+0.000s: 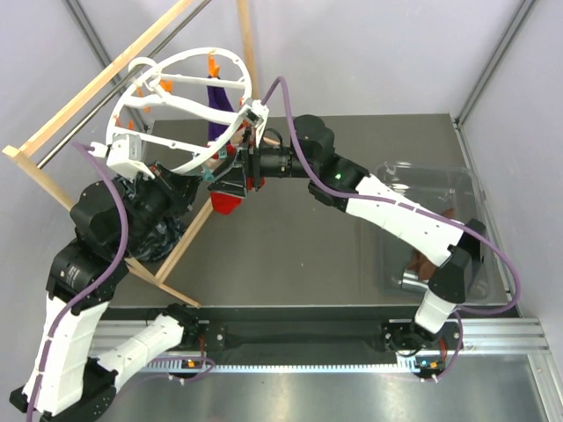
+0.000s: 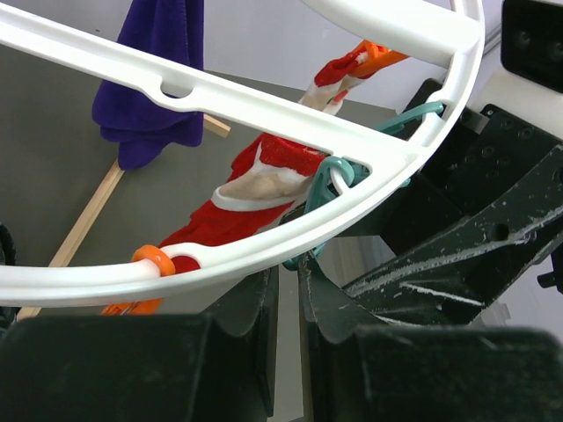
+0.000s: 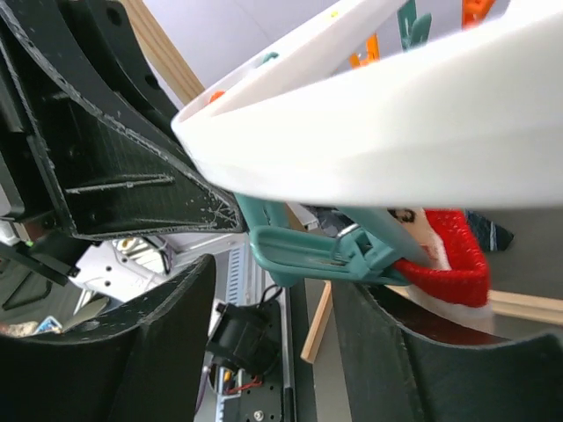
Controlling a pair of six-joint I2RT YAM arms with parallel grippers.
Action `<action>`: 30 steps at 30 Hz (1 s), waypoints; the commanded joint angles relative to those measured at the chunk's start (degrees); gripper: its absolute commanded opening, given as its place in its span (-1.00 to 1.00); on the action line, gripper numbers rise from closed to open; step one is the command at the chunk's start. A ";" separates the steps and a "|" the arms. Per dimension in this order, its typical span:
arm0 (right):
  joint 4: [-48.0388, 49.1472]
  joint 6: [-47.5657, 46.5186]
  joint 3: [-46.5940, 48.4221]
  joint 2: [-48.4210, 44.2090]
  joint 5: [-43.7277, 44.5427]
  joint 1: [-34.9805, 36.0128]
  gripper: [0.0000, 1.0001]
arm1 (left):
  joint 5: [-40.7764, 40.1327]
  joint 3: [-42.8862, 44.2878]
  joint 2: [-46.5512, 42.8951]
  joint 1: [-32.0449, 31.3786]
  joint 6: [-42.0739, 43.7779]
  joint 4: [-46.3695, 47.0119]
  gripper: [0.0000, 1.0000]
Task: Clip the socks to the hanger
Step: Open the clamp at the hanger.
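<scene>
The white ring hanger (image 1: 189, 54) is held tilted above the table's left side. My left gripper (image 1: 211, 174) is shut on a teal clip at its lower rim (image 2: 264, 242), which crosses my fingertips (image 2: 288, 268). A red Santa sock (image 1: 227, 202) hangs below the rim, its pale cuff (image 2: 255, 189) held by a teal clip (image 2: 330, 176). My right gripper (image 1: 242, 171) stands open astride that teal clip (image 3: 317, 251), with a gap at the left finger (image 3: 277, 281). The sock's red edge (image 3: 457, 264) lies by the right finger. More red and white cloth reaches an orange clip (image 2: 378, 54).
A purple sock (image 1: 220, 101) hangs from an orange clip (image 1: 211, 63) at the ring's far side. The pale wooden frame (image 1: 97, 83) stands behind and under the hanger. Dark cloth (image 1: 149, 237) lies by the left arm. A clear bin (image 1: 440, 189) sits at the right.
</scene>
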 commanded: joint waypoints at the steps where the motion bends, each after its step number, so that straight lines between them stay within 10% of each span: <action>1: 5.06 0.45 3.15 0.55 0.97 0.47 0.08 | 2.91 2.26 -0.42 -0.25 0.53 1.81 -1.00; 18: 10.25 5.37 2.80 1.96 -0.70 0.74 -0.80 | 2.21 3.23 -0.60 -0.25 -0.43 0.49 -1.00; 30: 6.82 0.29 1.49 -1.29 10.81 4.25 -1.00 | 1.68 3.92 -1.57 -0.25 -2.98 0.14 0.00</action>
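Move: The teal clamp on the hanger's rim is still pinched in my left fingertips, about 1 cm ahead of and 1 cm above that hand point. From my open right hand it lies about 2 cm to the left, 1 cm higher and level in reach. The white rim passes some 4 cm above my right hand, 1 cm farther out and 1 cm left. The Santa sock hangs about 4 cm ahead of that hand, 2 cm right and 6 cm lower. I ease my right hand about 2 cm left and 1 cm up to the teal clamp under the rim, closing its fingers until they pinch the clamp. My left hand keeps its grip with barely a drift at first; once the right has hold, it opens, lets go, and backs off some 2 cm towards its base and about as much upward. ##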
